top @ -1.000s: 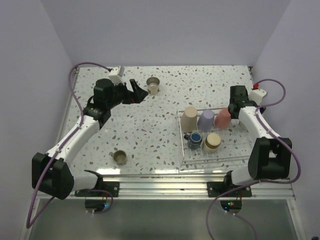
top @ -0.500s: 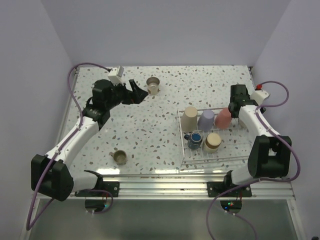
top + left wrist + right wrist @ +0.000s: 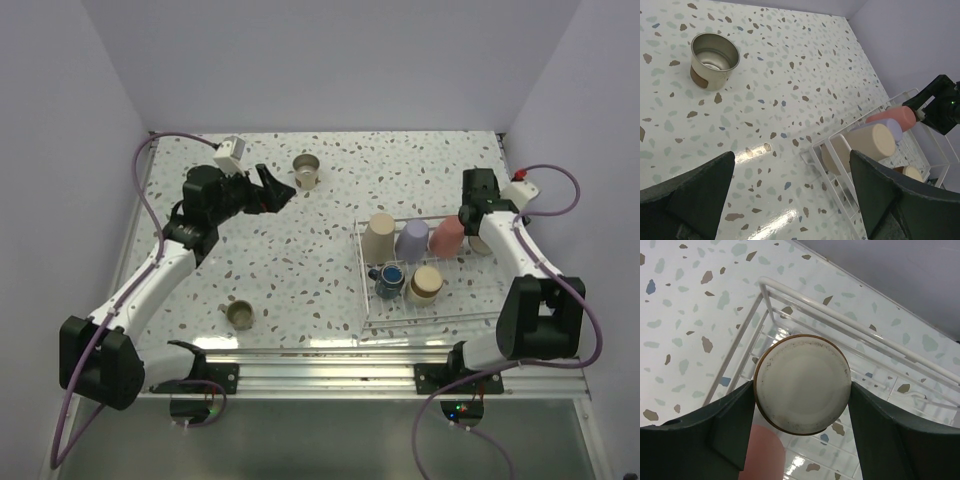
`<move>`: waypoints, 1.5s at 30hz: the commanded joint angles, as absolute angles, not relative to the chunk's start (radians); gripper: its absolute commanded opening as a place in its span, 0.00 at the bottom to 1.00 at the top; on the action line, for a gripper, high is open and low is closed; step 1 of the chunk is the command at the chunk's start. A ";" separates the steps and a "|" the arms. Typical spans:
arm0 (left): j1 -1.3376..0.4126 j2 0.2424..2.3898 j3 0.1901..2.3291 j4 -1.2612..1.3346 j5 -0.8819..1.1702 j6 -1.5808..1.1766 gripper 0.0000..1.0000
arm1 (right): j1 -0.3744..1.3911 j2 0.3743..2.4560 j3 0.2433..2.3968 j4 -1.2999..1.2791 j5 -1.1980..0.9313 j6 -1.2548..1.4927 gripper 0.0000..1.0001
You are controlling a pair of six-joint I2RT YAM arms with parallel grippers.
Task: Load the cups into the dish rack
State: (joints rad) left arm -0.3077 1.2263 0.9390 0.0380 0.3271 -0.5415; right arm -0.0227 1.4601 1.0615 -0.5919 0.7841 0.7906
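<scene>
My left gripper [image 3: 274,187] [image 3: 790,165] hovers open and holds nothing. It is just left of a short steel cup [image 3: 306,171] [image 3: 714,60] that stands upright at the back of the table. A second steel cup [image 3: 240,314] stands near the front left. The wire dish rack [image 3: 362,300] [image 3: 816,150] [image 3: 840,322] holds a beige [image 3: 379,238], a lavender [image 3: 412,240] and a coral cup [image 3: 446,236] [image 3: 762,452], a dark blue mug [image 3: 389,280] and another beige cup [image 3: 425,283]. My right gripper [image 3: 478,238] [image 3: 801,390] is shut on a cup [image 3: 801,384] whose off-white base faces the camera. It holds the cup over the rack's far right end.
Speckled tabletop [image 3: 300,250] with purple walls on three sides. The right arm [image 3: 940,102] shows behind the rack in the left wrist view. Metal rails [image 3: 330,360] run along the table's near edge.
The left arm has barely moved, and its gripper stays open near the back steel cup. The right gripper has barely moved with its cup.
</scene>
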 commanded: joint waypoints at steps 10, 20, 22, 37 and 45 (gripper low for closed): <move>-0.296 1.207 0.976 0.037 0.316 -0.541 1.00 | -0.029 1.396 1.115 -0.615 0.752 0.741 0.80; -0.296 1.177 1.009 -0.270 0.131 -0.517 0.97 | -0.029 1.353 1.224 -0.705 0.745 0.729 0.99; -0.298 1.145 0.996 -0.372 0.094 -0.518 0.96 | -0.028 1.341 1.315 -0.783 0.773 0.720 0.99; -0.397 0.867 0.730 -0.771 0.163 -0.613 0.73 | 0.153 1.257 1.772 -1.127 0.560 0.726 0.98; -0.616 0.902 0.676 -0.842 -0.024 -0.807 0.68 | 0.184 1.120 1.664 -1.121 0.445 0.693 0.98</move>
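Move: From the right hand, the cup in its fingers has its middle about 3 cm below, upside down in the rack's far right corner; the red cup stands some 9 cm to the left, the purple cup 17 cm left, both level in reach. From the left hand, empty and open, the small brown mug lies about 20 cm back, 11 cm left and 22 cm below, while the steel cup stands roughly 20 cm ahead, 4 cm right and equally low. The right fingers open and let go of the cup in the rack, then the hand lifts clear by some 23 cm, swings about 10 cm left and drifts back, turning counter-clockwise with its fingers tipping up. After a pause the left hand sweeps back about 20 cm and down 15 towards the brown mug, tipping its fingers down some 40 degrees and partly closing them, without yet gripping it. ##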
